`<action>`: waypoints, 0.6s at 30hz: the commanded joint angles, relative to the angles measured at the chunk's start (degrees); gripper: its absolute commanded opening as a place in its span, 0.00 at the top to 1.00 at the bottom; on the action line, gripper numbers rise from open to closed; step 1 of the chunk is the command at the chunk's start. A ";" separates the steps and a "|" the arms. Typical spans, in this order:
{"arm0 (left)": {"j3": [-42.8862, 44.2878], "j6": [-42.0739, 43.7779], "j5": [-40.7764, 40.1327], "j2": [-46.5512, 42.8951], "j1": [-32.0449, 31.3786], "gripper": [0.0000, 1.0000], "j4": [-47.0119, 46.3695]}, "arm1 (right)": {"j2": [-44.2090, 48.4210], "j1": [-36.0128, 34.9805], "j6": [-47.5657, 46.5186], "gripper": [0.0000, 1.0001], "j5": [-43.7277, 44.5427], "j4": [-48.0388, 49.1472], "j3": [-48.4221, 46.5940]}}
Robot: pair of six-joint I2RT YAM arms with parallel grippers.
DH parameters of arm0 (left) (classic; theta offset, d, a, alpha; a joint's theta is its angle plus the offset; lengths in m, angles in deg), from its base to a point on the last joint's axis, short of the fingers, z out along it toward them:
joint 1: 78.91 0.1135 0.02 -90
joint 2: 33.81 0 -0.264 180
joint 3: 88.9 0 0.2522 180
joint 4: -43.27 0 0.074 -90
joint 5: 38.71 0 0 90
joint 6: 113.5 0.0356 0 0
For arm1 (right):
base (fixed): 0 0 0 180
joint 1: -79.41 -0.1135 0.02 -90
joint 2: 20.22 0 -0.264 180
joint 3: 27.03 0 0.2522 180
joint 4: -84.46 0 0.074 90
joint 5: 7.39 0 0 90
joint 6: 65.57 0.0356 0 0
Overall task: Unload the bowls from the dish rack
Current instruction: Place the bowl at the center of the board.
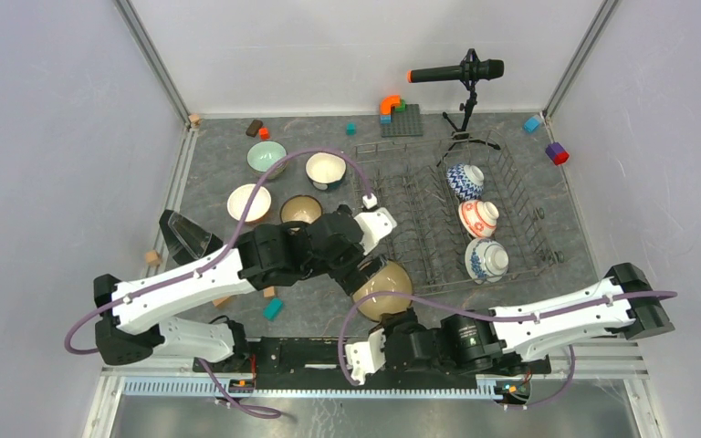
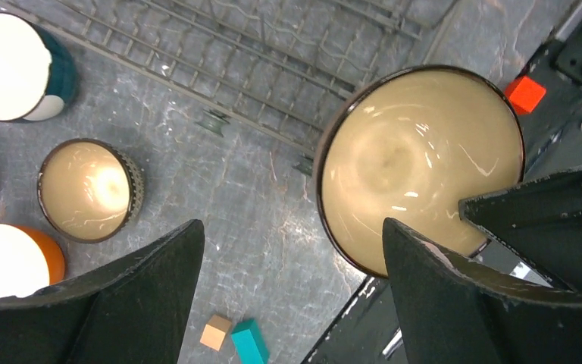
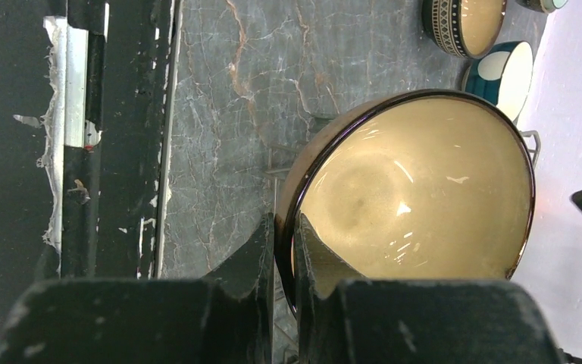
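My right gripper (image 3: 284,224) is shut on the near rim of a large brown bowl (image 3: 424,189) with a cream inside, holding it just off the front left corner of the dish rack (image 1: 420,219). My left gripper (image 2: 292,227) hangs open beside that bowl (image 2: 417,167), one finger over its rim and bare table between the jaws. Three patterned bowls stand in the rack: blue-white zigzag (image 1: 465,181), red-white (image 1: 478,218), blue-white (image 1: 486,260). On the table to the left sit pale green (image 1: 266,157), teal (image 1: 326,170), orange (image 1: 249,203) and dark striped (image 1: 300,211) bowls.
A teal block (image 2: 250,341) and a tan block (image 2: 216,332) lie on the table under my left gripper. A microphone on a tripod (image 1: 464,82) stands behind the rack, beside a grey studded plate (image 1: 402,120). Loose blocks (image 1: 557,152) dot the far edge.
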 commanded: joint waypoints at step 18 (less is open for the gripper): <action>-0.11 4.73 3.13 6.98 -2.31 0.36 3.58 | -3.46 -2.59 -4.63 1.00 6.53 4.18 -7.39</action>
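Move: The large tan bowl already hangs by its rim in the right hand, its middle about 6 cm ahead of that hand and 2 cm left, about 1 cm lower. From the left hand it lies roughly 5 cm right, 3 cm back and 9 cm below. On the left hand's own side, the small brown bowl stands about 13 cm ahead and 12 cm left, the dish rack's middle some 21 cm right and 12 cm ahead, both some 21 cm below. The tan bowl stays pinched at its near rim while the right hand eases it some 1.5 cm left and slightly back. The left hand comes down about 4 cm towards the bowl's left rim, rolling roughly 10 degrees so its left side rises, and its fingers narrow from nearly wide open to about two thirds; whether they touch the rim yet can't be seen. ##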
